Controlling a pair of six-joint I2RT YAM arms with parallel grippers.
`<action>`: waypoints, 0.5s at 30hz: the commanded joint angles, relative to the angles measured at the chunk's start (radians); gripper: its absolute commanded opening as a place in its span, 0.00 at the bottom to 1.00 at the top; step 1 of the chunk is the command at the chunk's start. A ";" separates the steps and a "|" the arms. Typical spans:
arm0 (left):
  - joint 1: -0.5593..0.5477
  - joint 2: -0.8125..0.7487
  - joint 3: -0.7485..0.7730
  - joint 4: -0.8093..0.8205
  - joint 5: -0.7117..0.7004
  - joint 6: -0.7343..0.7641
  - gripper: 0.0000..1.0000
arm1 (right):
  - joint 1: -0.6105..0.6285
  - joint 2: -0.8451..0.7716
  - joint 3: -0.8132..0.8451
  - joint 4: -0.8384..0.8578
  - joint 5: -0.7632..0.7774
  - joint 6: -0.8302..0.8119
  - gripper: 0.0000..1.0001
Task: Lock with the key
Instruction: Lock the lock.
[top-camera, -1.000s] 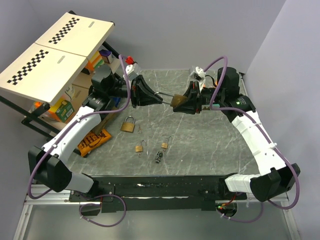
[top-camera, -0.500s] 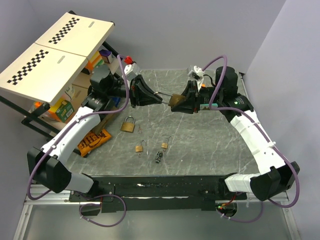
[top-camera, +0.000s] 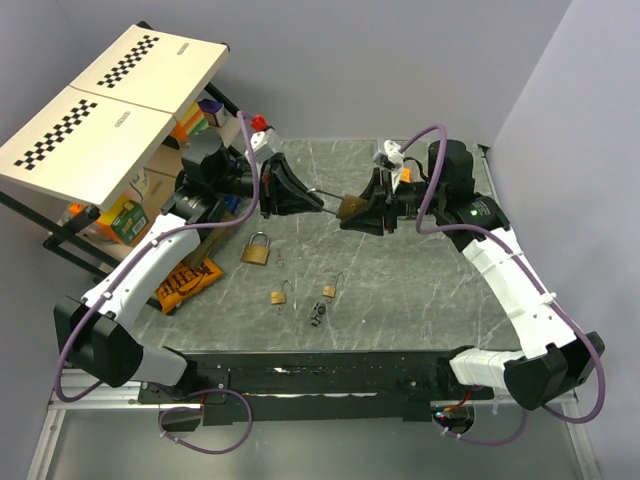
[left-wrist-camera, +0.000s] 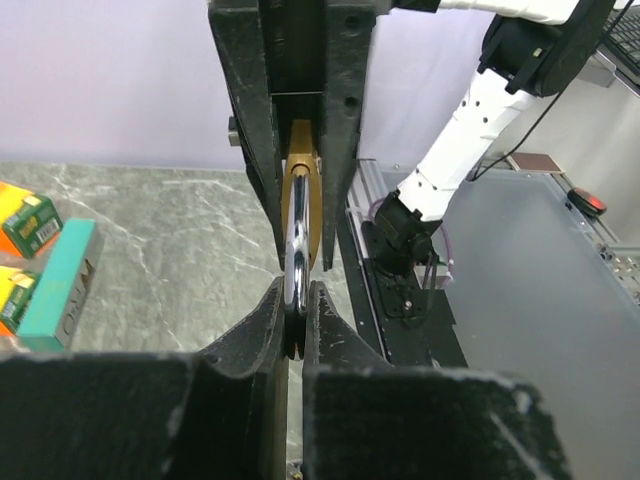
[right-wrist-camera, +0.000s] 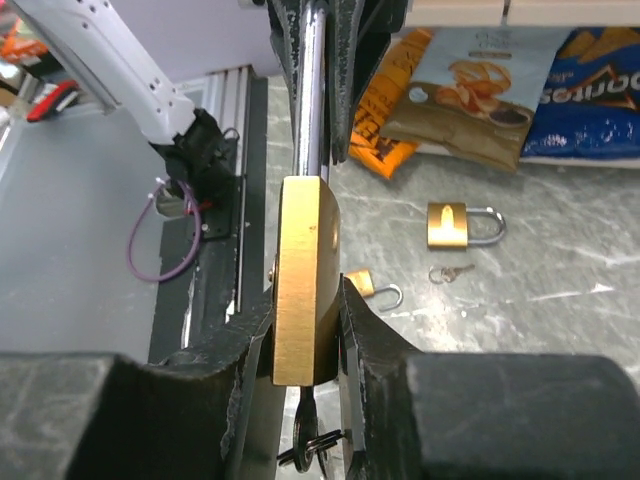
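Note:
A large brass padlock (top-camera: 351, 207) hangs in the air between both arms over the back of the table. My left gripper (left-wrist-camera: 295, 300) is shut on its steel shackle (left-wrist-camera: 297, 235). My right gripper (right-wrist-camera: 305, 312) is shut on the brass body (right-wrist-camera: 300, 270), one finger on each flat face. Below the body, a dark key with a ring (right-wrist-camera: 312, 445) sticks out of the underside. A tiny dark-grey thing lies on the table near the front, apart from both grippers.
A medium brass padlock (top-camera: 257, 250) and two small ones (top-camera: 279, 296) (top-camera: 329, 291) lie on the marble table (top-camera: 420, 290). An orange snack bag (top-camera: 187, 280) lies at the left edge. A shelf with checkerboard panels (top-camera: 110, 100) and boxes (top-camera: 122, 218) stands at the back left.
My right gripper has shifted a little to the left and turned, carrying the padlock body with it. The left gripper has kept its hold on the shackle and barely moved.

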 joint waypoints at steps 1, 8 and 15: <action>0.003 0.025 0.010 -0.106 -0.009 0.070 0.01 | 0.024 -0.074 -0.009 0.014 -0.016 -0.076 0.45; 0.045 -0.007 0.006 -0.216 0.008 0.138 0.01 | -0.102 -0.093 0.031 -0.270 0.024 -0.250 0.75; 0.046 -0.019 0.003 -0.209 0.018 0.143 0.01 | -0.117 -0.121 -0.010 -0.378 0.064 -0.324 0.73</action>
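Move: The held lock joins the hands: its body sits about 6 cm to the right of the left gripper and level with it, roughly at the right gripper's finger pads, with the key and ring about 4 cm to the right of the body. Down on the table, some 34 cm below, the brass padlock lies about 11 cm ahead of the left gripper and 14 cm to its left, and a small padlock lies 2 cm ahead and 2 cm right of it. Open the right fingers wide to let go of the lock body, then draw the right gripper off it about 4.5 cm to the right, sinking nearly 3 cm. Keep the left fingers pinched on the shackle and lower the lock about 4.5 cm and a little forward, tilting that wrist some 10 degrees so its fingertips dip. ##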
